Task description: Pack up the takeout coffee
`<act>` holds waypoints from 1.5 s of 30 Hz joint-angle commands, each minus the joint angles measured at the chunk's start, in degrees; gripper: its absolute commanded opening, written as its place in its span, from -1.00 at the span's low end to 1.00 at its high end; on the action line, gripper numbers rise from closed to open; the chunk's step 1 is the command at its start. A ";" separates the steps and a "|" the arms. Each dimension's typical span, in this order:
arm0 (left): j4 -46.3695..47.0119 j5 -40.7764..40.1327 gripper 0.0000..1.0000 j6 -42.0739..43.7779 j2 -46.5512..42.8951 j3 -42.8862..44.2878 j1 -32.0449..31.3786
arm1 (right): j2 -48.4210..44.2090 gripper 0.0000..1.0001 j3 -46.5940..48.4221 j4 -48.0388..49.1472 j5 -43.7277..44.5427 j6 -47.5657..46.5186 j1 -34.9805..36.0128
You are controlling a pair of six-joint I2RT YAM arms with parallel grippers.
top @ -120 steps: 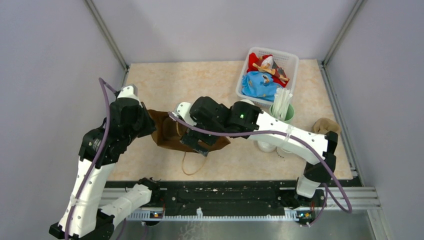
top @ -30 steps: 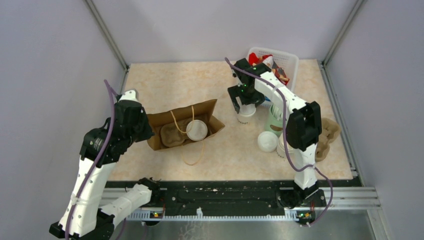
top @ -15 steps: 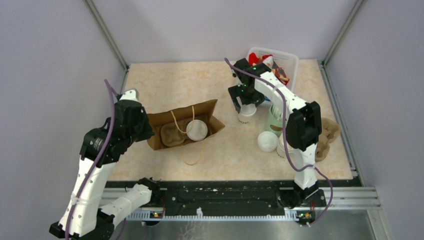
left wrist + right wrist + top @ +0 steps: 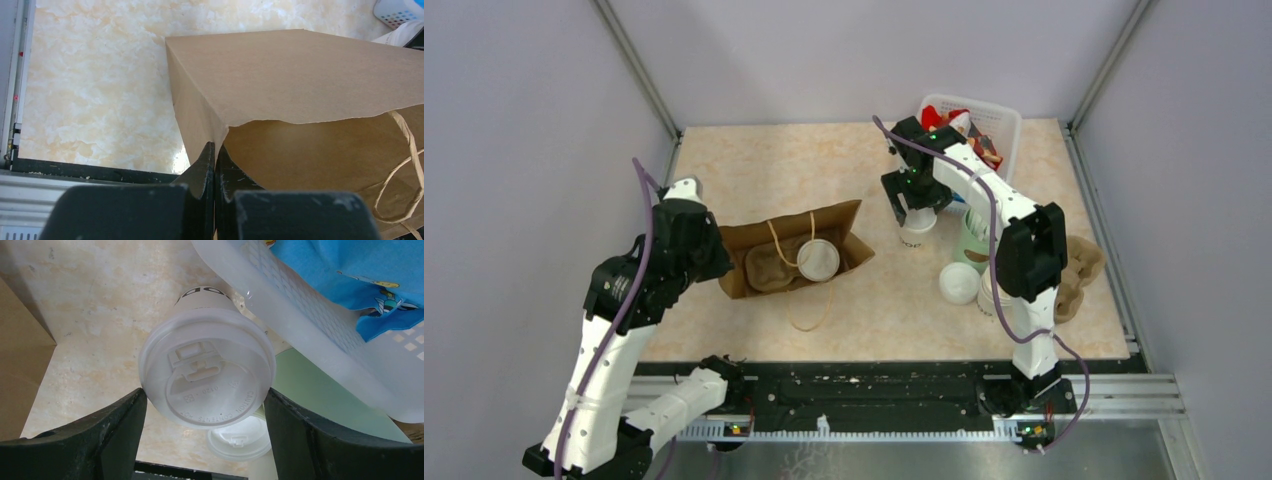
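The takeout coffee (image 4: 915,233) (image 4: 207,375), a white lidded cup with black lettering, stands on the table beside the basket. My right gripper (image 4: 913,207) (image 4: 205,392) hangs over it, open, one finger close on each side of the lid. It is hard to tell if the fingers touch the lid. The brown paper bag (image 4: 764,238) (image 4: 300,70) stands open at centre left, with a brown carrier (image 4: 769,272) and another lidded cup (image 4: 818,260) inside. My left gripper (image 4: 718,262) (image 4: 215,147) is shut on the bag's left rim.
A white basket (image 4: 1007,122) (image 4: 300,325) with cloth toys sits at the back right. A green cup (image 4: 973,246) (image 4: 310,395) with straws stands just to the right of the coffee. A loose white lid (image 4: 958,283) (image 4: 240,440) and a brown carrier (image 4: 1079,265) lie to the right.
Four seconds ago my right arm was at the bag; it has since moved to the cup by the basket. Over the last second its jaws narrowed slightly around the lid. The left arm is still.
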 commanded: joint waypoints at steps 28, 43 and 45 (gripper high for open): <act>4.31 1.02 -1.00 0.52 0.36 -0.81 0.00 | -13.17 0.29 -4.43 2.58 -1.45 0.41 -0.34; 17.64 2.92 -1.00 4.19 -6.92 -8.49 -0.07 | -34.46 0.22 6.30 4.53 -9.60 -5.24 3.05; 19.65 2.71 -1.00 4.54 -8.10 -9.61 -0.06 | -35.37 0.22 8.88 5.67 -10.33 -6.40 7.59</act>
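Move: The right hand already has its fingers round the lidded cup; the paper bag it is meant for has its middle about 26 cm to the left and 12 cm back, some 3 cm higher. The snack basket is 17 cm ahead and 11 cm right, the green straw cup 14 cm right and 3 cm back, the loose lids 9 cm right and 12 cm back. From the left hand, the bag's middle lies about 14 cm right, 4 cm ahead and 12 cm down. Gripping the lidded cup across its lid, the right hand stays low over the table at first, then lifts faster and faster, rising about 25 cm while drawing back some 7 cm. The wrist tilts roughly 40 degrees, swinging the fingertips forward and to the left. The left hand keeps its pinch on the bag's left rim, only easing a little forward and right and tipping up slightly. ##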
